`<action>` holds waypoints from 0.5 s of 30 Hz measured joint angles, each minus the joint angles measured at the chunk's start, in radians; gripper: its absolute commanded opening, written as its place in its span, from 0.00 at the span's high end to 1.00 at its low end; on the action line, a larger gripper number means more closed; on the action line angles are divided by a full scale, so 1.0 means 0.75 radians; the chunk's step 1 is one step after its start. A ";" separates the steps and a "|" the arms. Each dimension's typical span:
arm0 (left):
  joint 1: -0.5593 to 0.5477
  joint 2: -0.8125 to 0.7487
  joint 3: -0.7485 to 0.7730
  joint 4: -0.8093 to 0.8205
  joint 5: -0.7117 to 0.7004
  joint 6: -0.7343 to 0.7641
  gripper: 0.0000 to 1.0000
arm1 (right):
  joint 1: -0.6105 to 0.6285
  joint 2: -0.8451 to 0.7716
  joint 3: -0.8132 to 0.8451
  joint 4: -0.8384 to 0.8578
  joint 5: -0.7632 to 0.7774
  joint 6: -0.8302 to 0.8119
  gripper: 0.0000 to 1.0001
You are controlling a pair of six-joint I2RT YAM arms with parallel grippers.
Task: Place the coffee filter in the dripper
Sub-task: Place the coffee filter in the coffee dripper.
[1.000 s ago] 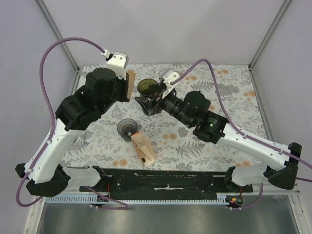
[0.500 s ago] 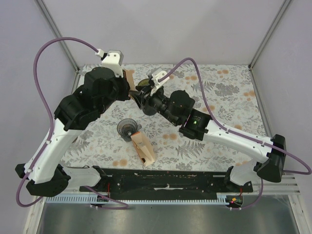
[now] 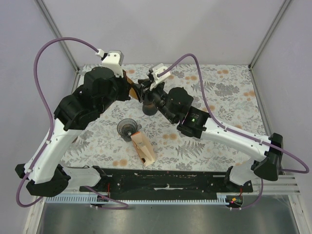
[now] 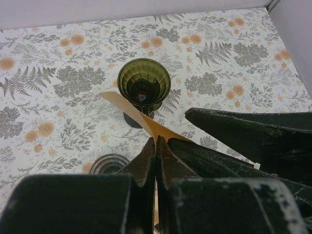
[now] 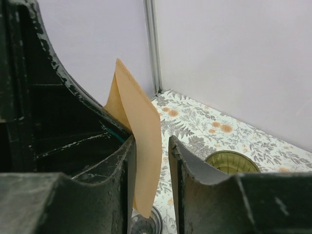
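My left gripper (image 4: 156,141) is shut on the lower edge of the brown paper coffee filter (image 4: 141,119), holding it up above the table. The right gripper (image 5: 151,138) has come up to it: the filter (image 5: 141,141) hangs between its two jaws, lying against the left finger, with a gap to the right finger (image 5: 178,156). Those jaws stand partly open. Below, on the flowered cloth, stands the green ribbed glass dripper (image 4: 144,87), also in the right wrist view (image 5: 231,163). From above, the right arm hides the dripper, and only a strip of filter (image 3: 131,89) shows.
A small smoky-grey glass cup (image 3: 126,127) stands near the table's middle. Beside it lies a wooden holder with brown filters (image 3: 142,150). Frame posts and pale walls close in the back corners.
The right arm has swung left to the left gripper and its jaws have narrowed around the filter. The left gripper has turned the filter slightly and kept its hold.
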 measured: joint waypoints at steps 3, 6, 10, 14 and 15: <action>0.009 0.000 0.000 -0.001 -0.006 0.001 0.98 | -0.001 0.037 0.035 -0.009 0.025 -0.020 0.61; 0.012 0.000 0.000 0.000 -0.008 0.003 0.98 | -0.003 0.072 0.052 -0.013 0.066 -0.042 0.67; 0.011 0.000 0.000 0.001 0.002 0.016 0.98 | -0.003 0.113 0.053 -0.018 0.109 -0.075 0.86; 0.011 0.000 -0.001 0.002 0.023 0.049 0.98 | -0.004 0.134 0.053 -0.018 0.128 -0.100 1.00; 0.011 0.000 -0.001 0.002 0.022 0.063 0.98 | -0.006 0.135 0.053 -0.019 0.136 -0.103 1.00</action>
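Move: The filter, still held shut in my left hand, hangs just off my right fingertips, its middle about 1 cm ahead, 2 cm to the left and a touch lower. From that right hand the dripper on its carafe stands some 8 cm ahead, 2 cm to the right and roughly 17 cm down; the glass cup is about 8 cm left, 1 cm back, on the table. From my left hand the filter's middle is about 3 cm ahead and 1 cm right. I ease my half-open right hand forward and down, about 3 cm each, bringing its fingers farther over the filter's edge with a slight clockwise turn. Over the second half I close those fingers until they are shut, pinching the paper, while my left hand stays in place and keeps its grip. ##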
